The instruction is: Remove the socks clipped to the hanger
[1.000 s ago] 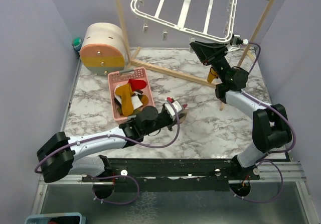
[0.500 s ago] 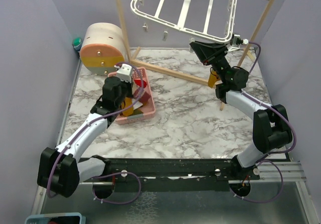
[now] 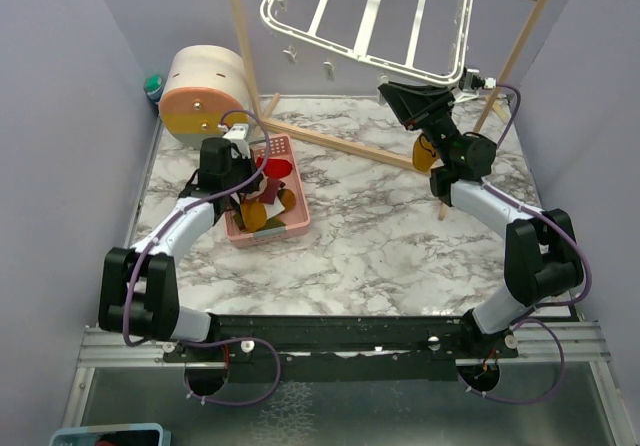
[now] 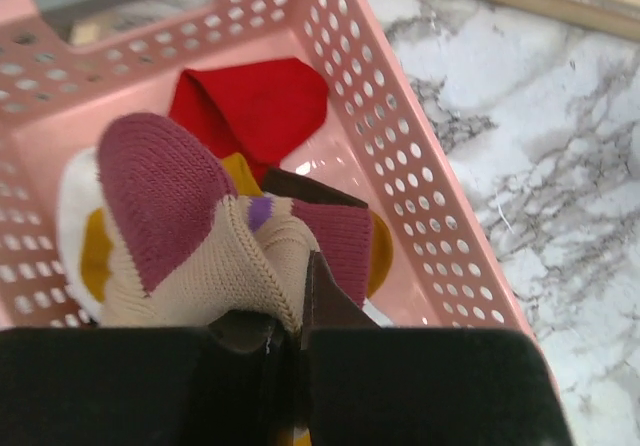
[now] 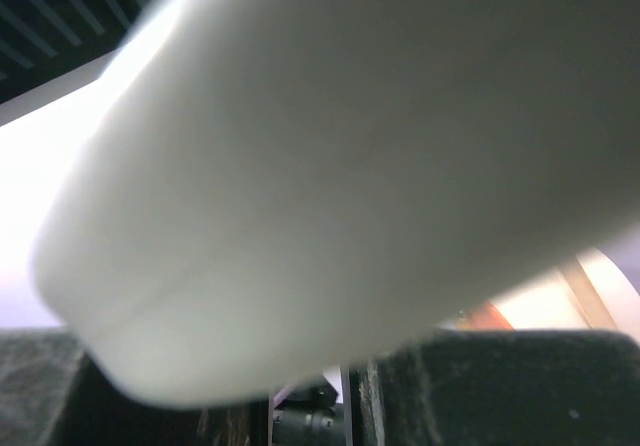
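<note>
My left gripper (image 3: 238, 184) is shut on a beige and maroon sock (image 4: 170, 196) and holds it over the pink basket (image 3: 292, 228). In the left wrist view the gripper (image 4: 298, 301) pinches the sock's edge above the basket (image 4: 400, 156), which holds a red sock (image 4: 255, 106) and other socks. The white hanger (image 3: 370, 16) hangs tilted at the back. My right gripper (image 3: 393, 93) is at its near right edge. In the right wrist view the blurred white hanger bar (image 5: 350, 166) crosses the nearly closed fingers. A mustard sock (image 3: 424, 152) hangs behind my right arm.
A light wooden pole rack (image 3: 243, 46) carries the hanger, and its base bar (image 3: 330, 142) lies across the back of the marble table. A round beige and orange drawer box (image 3: 205, 96) stands at the back left. Purple walls close both sides.
My left arm swung from the table's middle back and left to the pink basket, carrying the sock. My right arm stayed at the hanger.
</note>
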{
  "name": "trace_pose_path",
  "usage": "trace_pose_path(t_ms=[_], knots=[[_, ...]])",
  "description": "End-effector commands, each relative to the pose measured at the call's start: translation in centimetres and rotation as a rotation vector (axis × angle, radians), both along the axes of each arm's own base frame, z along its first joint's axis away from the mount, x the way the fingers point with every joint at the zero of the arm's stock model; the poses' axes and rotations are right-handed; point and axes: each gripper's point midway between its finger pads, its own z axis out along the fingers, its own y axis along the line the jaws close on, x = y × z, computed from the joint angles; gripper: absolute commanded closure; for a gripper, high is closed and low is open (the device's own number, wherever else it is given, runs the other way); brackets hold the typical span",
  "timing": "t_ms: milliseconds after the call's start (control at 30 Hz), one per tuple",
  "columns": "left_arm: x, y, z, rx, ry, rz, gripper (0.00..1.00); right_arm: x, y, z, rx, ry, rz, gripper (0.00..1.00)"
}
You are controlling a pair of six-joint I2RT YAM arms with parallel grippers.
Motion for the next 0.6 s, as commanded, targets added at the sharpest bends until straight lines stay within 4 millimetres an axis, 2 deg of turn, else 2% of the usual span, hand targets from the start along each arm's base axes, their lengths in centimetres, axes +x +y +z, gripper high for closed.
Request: trace_pose_path(t_ms=[0,100,200,400,567], knots=[[-1.0,-2.9,-1.9,-0.083,0.166,-0.14,0.9,-0.9,0.5,-0.3,-0.027,-0.005,0.028,0.99],[-0.9,-3.3,-2.5,-0.094,0.203,-0.156,0.8,-0.9,0.5,-0.5,-0.027,-0.002,0.029,0.99],[-0.9,-3.2,-2.1,-0.094,0.188,-0.151,0.74,-0.9,0.6,-0.6,-0.027,0.0,0.029,0.99],[-1.2,-2.1,0.0,-0.048,0.157,-0.118,0.65,-0.9,0.6,-0.7,-0.027,0.004,0.031,0.99],[-3.0,-1.0,2.3,-0.019,0.15,-0.076,0.55,-0.9,0.5,-0.8,-0.026,0.006,0.03,0.99]])
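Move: The left hand still pinches the burgundy-and-cream sock over the pink basket, whose middle, with its sock pile, lies almost straight below, some 10 cm down. The red sock lies about 7 cm ahead at that depth, the mustard sock about 5 cm back and 3 cm to the left. From the idle right hand, the basket is roughly 26 cm to the left, level in reach and some 40 cm below. The left hand sinks about 3 cm towards the basket, drifting right, opens on the sock, then starts rising. ##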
